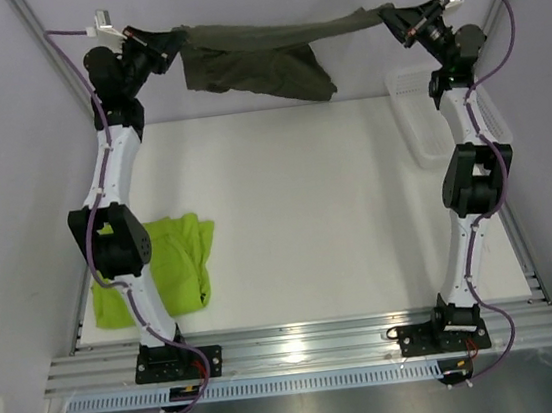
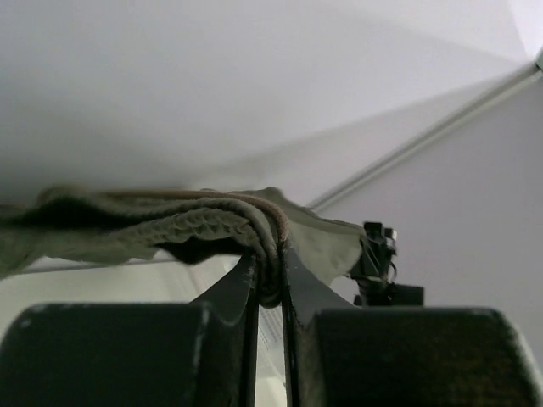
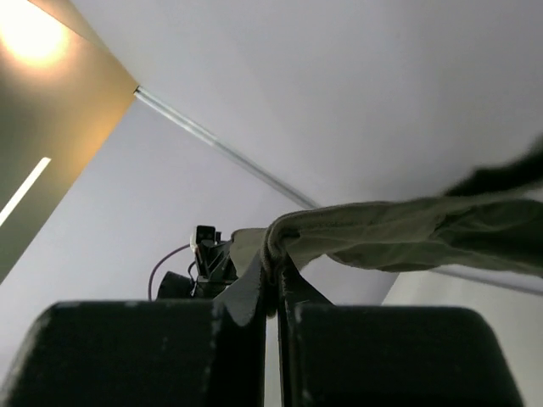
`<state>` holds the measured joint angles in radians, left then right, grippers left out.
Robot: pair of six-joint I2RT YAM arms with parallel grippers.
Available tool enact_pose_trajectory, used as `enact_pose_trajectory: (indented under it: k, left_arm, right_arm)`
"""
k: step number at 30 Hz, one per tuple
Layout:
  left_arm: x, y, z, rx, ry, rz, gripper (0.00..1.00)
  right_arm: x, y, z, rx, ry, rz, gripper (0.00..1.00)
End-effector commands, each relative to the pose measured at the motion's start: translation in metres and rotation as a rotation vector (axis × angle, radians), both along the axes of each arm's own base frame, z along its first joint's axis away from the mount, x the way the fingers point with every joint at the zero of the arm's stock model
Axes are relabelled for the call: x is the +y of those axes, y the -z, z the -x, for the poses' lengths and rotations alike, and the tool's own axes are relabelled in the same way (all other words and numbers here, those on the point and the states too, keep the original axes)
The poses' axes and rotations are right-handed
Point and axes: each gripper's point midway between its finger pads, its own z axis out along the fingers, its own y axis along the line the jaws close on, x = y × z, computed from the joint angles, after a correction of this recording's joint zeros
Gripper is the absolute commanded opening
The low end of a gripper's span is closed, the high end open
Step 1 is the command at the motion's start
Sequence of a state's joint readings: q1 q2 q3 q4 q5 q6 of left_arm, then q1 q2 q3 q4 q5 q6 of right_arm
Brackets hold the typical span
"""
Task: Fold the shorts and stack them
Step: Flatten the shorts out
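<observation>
The dark olive-grey shorts point(image 1: 258, 60) hang stretched in the air between both arms at the far end of the table. My left gripper point(image 1: 178, 43) is shut on their left end; the left wrist view shows the bunched waistband point(image 2: 212, 222) pinched between the fingers point(image 2: 242, 292). My right gripper point(image 1: 385, 14) is shut on the right end, where the cloth point(image 3: 382, 233) is clamped at the fingertips point(image 3: 254, 288). The loose legs of the shorts droop toward the table in the middle. The lime green shorts point(image 1: 177, 264) lie folded on the table at the near left, partly under the left arm.
A white mesh basket point(image 1: 416, 119) stands at the far right of the white table point(image 1: 307, 213), beside the right arm. Walls close in on both sides and behind. The metal rail point(image 1: 314, 348) with both arm bases runs along the near edge.
</observation>
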<state>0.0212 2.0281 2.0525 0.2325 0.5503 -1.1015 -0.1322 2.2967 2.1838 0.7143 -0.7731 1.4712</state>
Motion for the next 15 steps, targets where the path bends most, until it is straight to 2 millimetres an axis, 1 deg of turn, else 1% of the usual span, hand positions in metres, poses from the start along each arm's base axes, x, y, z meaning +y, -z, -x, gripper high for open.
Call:
enact_pose_trajectory:
  k: [1,2,3,4,5,6,7,8,9,10,11,12,13,14,15]
  left_arm:
    - [-0.010,-0.089,0.066,-0.334,0.028,-0.040,0.00]
    - [-0.011,-0.079,0.064,-0.300,0.031,-0.057,0.00]
    - [-0.010,-0.062,0.061,-0.221,0.028,-0.065,0.00]
    - [-0.005,-0.053,0.057,-0.158,-0.004,-0.037,0.00]
    - [-0.008,-0.008,0.059,-0.055,0.016,-0.018,0.00]
    - [-0.024,0.001,0.071,-0.062,0.058,-0.018,0.00]
    - [-0.027,0.040,0.075,0.005,0.060,-0.019,0.00]
    - [-0.028,0.084,0.082,0.082,0.046,-0.023,0.00]
    - [-0.037,0.073,0.102,0.022,0.049,-0.050,0.00]
    - [-0.038,0.115,0.112,0.093,0.041,-0.073,0.00]
    - [-0.042,0.153,0.123,0.156,0.027,-0.110,0.00]
    - [-0.044,0.188,0.139,0.224,0.029,-0.127,0.00]
    - [-0.046,0.184,0.153,0.200,0.028,-0.131,0.00]
    - [-0.053,0.187,0.163,0.174,0.026,-0.131,0.00]
    - [-0.055,0.233,0.186,0.255,0.031,-0.151,0.00]
  right_arm:
    - [0.007,-0.061,0.075,-0.299,-0.118,0.027,0.00]
    - [0.005,-0.047,0.071,-0.255,-0.124,0.022,0.00]
    - [0.005,-0.033,0.067,-0.197,-0.132,0.016,0.00]
    - [0.009,-0.035,0.078,-0.166,-0.142,0.027,0.00]
    - [0.008,0.016,0.071,-0.041,-0.129,0.014,0.00]
    - [0.009,0.033,0.075,0.006,-0.114,0.016,0.00]
    - [0.012,0.028,0.094,0.010,-0.096,0.033,0.00]
    - [0.014,0.048,0.100,0.025,-0.072,0.070,0.00]
    - [0.019,0.098,0.106,0.156,-0.073,0.069,0.00]
    - [0.023,0.115,0.114,0.205,-0.072,0.091,0.00]
    - [0.028,0.121,0.126,0.189,-0.052,0.157,0.00]
    - [0.036,0.164,0.136,0.339,-0.069,0.172,0.00]
    - [0.038,0.179,0.143,0.381,-0.062,0.201,0.00]
    - [0.039,0.183,0.151,0.400,-0.036,0.227,0.00]
    - [0.039,0.201,0.159,0.435,-0.025,0.270,0.00]
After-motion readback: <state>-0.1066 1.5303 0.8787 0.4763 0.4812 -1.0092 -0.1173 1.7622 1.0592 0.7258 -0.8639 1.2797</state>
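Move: The dark shorts are held out between the two hands, high over the far part of the table. The bare table middle they are going to lies about 43 cm below both hands: roughly 17 cm back and 20 cm right of the left hand, 18 cm back and 22 cm left of the right. The folded green shorts lie some 32 cm back and 16 cm left of the left hand, on the table; the white basket is about 3 cm ahead and 19 cm right of the right hand, 38 cm below. Each gripper keeps its pinch on a waistband corner as both hands sweep down and back towards the table, gathering speed: the left sinks about 23 cm and the right about 18, each drawing back some 15. They also close in on each other by several centimetres while their fingertips tip downward roughly 25 degrees. ##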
